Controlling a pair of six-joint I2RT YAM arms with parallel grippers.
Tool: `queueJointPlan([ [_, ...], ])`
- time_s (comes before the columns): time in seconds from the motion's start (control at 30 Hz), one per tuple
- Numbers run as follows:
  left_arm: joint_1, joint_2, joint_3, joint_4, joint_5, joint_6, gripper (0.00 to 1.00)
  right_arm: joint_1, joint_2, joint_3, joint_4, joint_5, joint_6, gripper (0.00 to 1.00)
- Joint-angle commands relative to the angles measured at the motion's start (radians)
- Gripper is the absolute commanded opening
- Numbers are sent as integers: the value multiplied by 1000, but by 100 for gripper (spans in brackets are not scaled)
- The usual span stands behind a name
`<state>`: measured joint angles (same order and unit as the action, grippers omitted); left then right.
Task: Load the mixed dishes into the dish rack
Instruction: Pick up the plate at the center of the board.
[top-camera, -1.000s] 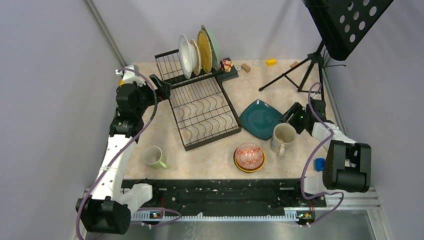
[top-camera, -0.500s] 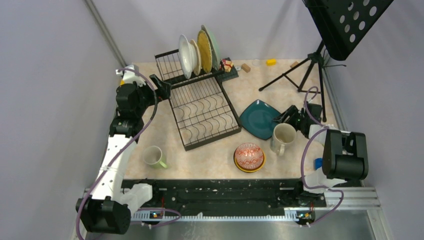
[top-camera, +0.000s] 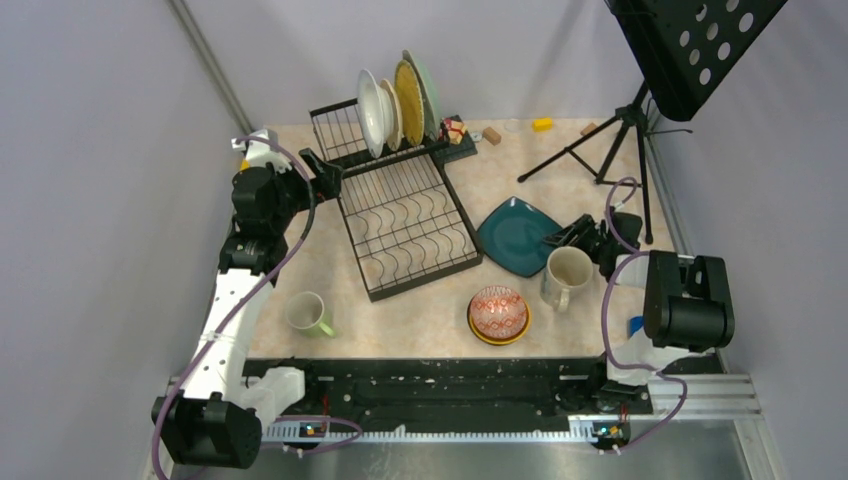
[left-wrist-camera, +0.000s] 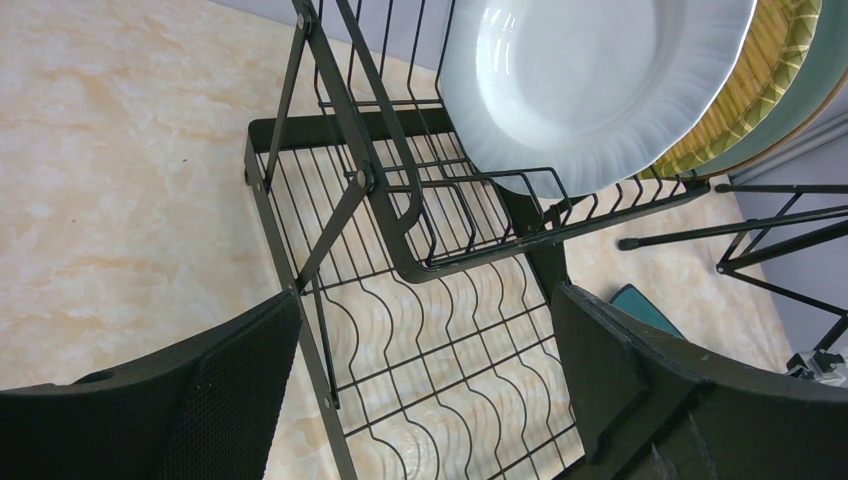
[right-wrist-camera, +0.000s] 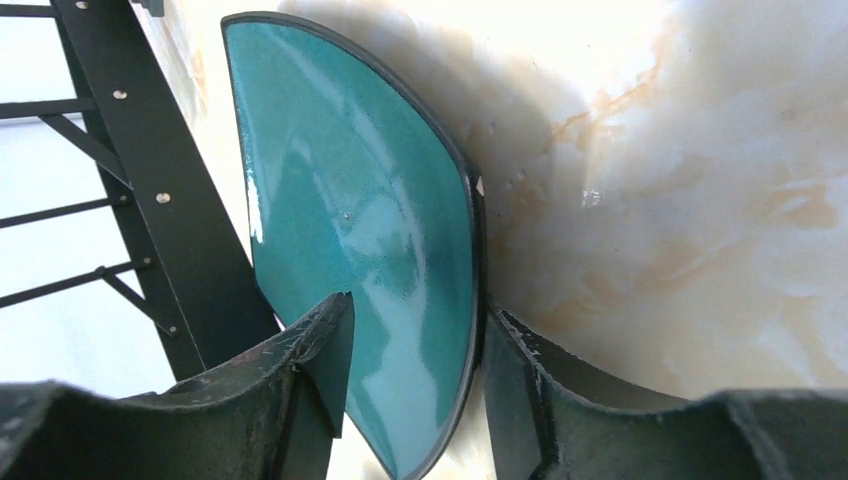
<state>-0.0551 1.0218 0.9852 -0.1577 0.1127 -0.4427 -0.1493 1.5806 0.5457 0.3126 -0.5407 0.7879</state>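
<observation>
The black wire dish rack stands at the left-centre, with white, cream-yellow and pale teal plates upright in its raised section. The dark teal plate lies on the table right of the rack. My right gripper is open, its fingers astride that plate's right rim; the right wrist view shows the plate between the jaws of the gripper. My left gripper is open and empty over the rack's left side. A cream mug, a light-green mug and stacked red-patterned and yellow bowls sit near the front.
A black tripod music stand stands at the back right, close behind my right arm. Small toy blocks lie along the far edge. A blue toy car sits by my right arm's base.
My right gripper has moved left and down to the dark teal plate's rim, and its arm has folded in. The left arm has not moved.
</observation>
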Motion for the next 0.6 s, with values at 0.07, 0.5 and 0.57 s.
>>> queueJointPlan([
  [0.07, 4, -1, -4, 56, 13, -1, 99, -9, 45, -17, 66, -21, 25, 40],
  [0.5, 3, -23, 11, 71, 128, 89, 99, -9, -36, 48, 6, -5, 14, 0],
  [0.57, 3, -32, 16, 82, 165, 108, 99, -9, -66, 64, -13, 6, 10, 0],
])
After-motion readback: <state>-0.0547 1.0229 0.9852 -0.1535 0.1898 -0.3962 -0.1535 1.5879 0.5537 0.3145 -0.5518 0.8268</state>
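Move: The plate lies just left of the right hand: its middle is about 7 cm to the left, 1 cm farther out and 2 cm lower, and its near rim already stands between the open fingers. The mug is some 7 cm back and 2 cm right of that hand; the bowl is 14 cm back and 11 cm left. The dish rack's lower tray is about 28 cm left and 4 cm ahead. From the left hand, the plate lies some 33 cm right, roughly level in reach and 28 cm below. Close the right gripper from about half open to nearly shut, pinching the plate's right-hand rim with one finger over the plate and the other outside. Sink about 1 cm as the fingers shut, then turn upward and rise about 1.5 cm with the rim held, keeping the wrist's slant. ##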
